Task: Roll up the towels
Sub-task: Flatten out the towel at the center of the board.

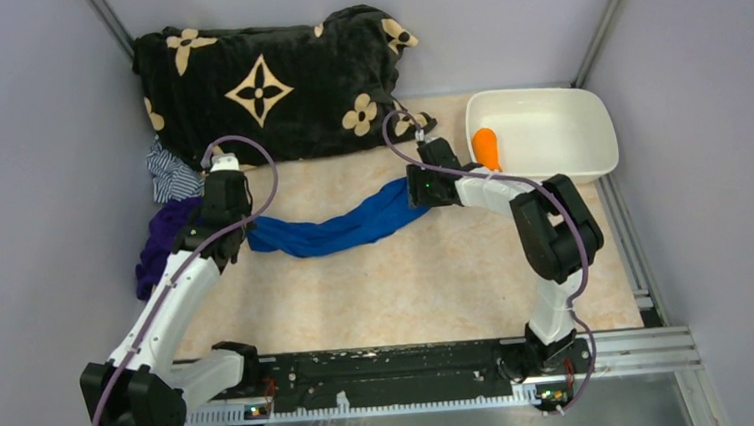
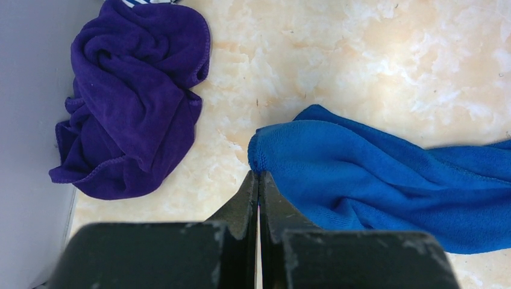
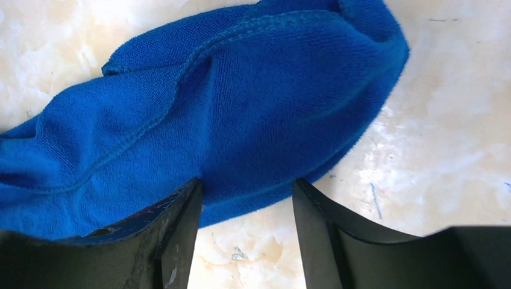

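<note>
The royal blue towel (image 1: 339, 231) lies bunched into a long strip across the middle of the table. My left gripper (image 1: 242, 242) is at its left end, its jaws pressed together with the towel's corner (image 2: 385, 180) pinched at the tips (image 2: 259, 174). My right gripper (image 1: 414, 195) is at the other end and stands open (image 3: 247, 183). That end of the towel (image 3: 241, 108) lies just beyond and partly between its fingertips, loose on the table. The bright orange towel (image 1: 486, 147) sits as a small roll at the left side of the white bin.
The white bin (image 1: 557, 125) stands at the back right. A crumpled dark purple cloth (image 1: 160, 243) (image 2: 132, 102) lies by the left wall, with a striped cloth (image 1: 172, 175) behind it. The big black blanket with tan flowers (image 1: 274, 85) fills the back.
</note>
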Controlling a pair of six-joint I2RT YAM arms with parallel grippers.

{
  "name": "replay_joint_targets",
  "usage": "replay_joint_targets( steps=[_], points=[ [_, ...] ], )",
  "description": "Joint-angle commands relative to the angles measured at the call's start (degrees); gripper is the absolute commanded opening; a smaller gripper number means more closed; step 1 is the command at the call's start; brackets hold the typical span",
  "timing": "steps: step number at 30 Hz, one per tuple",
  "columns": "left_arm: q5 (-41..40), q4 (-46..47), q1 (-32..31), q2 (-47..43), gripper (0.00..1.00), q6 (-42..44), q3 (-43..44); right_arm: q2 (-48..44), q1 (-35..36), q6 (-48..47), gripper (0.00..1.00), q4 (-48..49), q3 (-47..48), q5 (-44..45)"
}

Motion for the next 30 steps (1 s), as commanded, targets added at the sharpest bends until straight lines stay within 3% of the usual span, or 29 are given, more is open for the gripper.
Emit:
replay_joint_targets(
  steps=[1,10,18,26,30],
  points=[
    [1.27,1.58,0.67,-1.17,0.0,-0.03,-0.29,1.43,0.31,2.1,0.53,6.95,-0.41,-2.05],
    [1.42,2.23,1.04,-6.25,0.0,-0.3,0.94,-2.47,-0.83,-0.92,0.0,6.53,-2.43,-1.44],
    [4.28,-0.7,1.04,-11.65,0.0,-1.17,6.6,-17.69,-1.0,-6.61,0.0,-4.14,-2.62,3.99],
    [6.51,-9.05,1.04,-13.23,0.0,-1.46,18.18,-25.64,-0.89,-11.75,0.0,-28.64,14.85,10.41],
    [6.01,-9.26,1.06,-13.3,0.0,-1.28,18.63,-23.07,-0.94,-13.72,0.0,-31.8,20.91,11.33]
  ],
)
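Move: The blue towel's right end lies just under my open right fingers, about 1 cm ahead and 2 cm below. From that hand the orange roll is roughly 7 cm ahead and 14 cm right, the white tray's middle 10 cm ahead and 25 cm right. My left hand still holds the towel's other end; from it, the right end is some 30 cm right, 8 cm ahead and 13 cm lower, and the purple towel about 16 cm left and 5 cm ahead. I dip my right hand about 1 cm and close its fingers, pinching the blue towel near its right end, then lift it some 20 cm, easing right and a little back from where it lay. My left hand keeps its pinch and rises alongside by roughly 17 cm, drifting slightly back, and both wrists tip their fingers upward, the left more. ##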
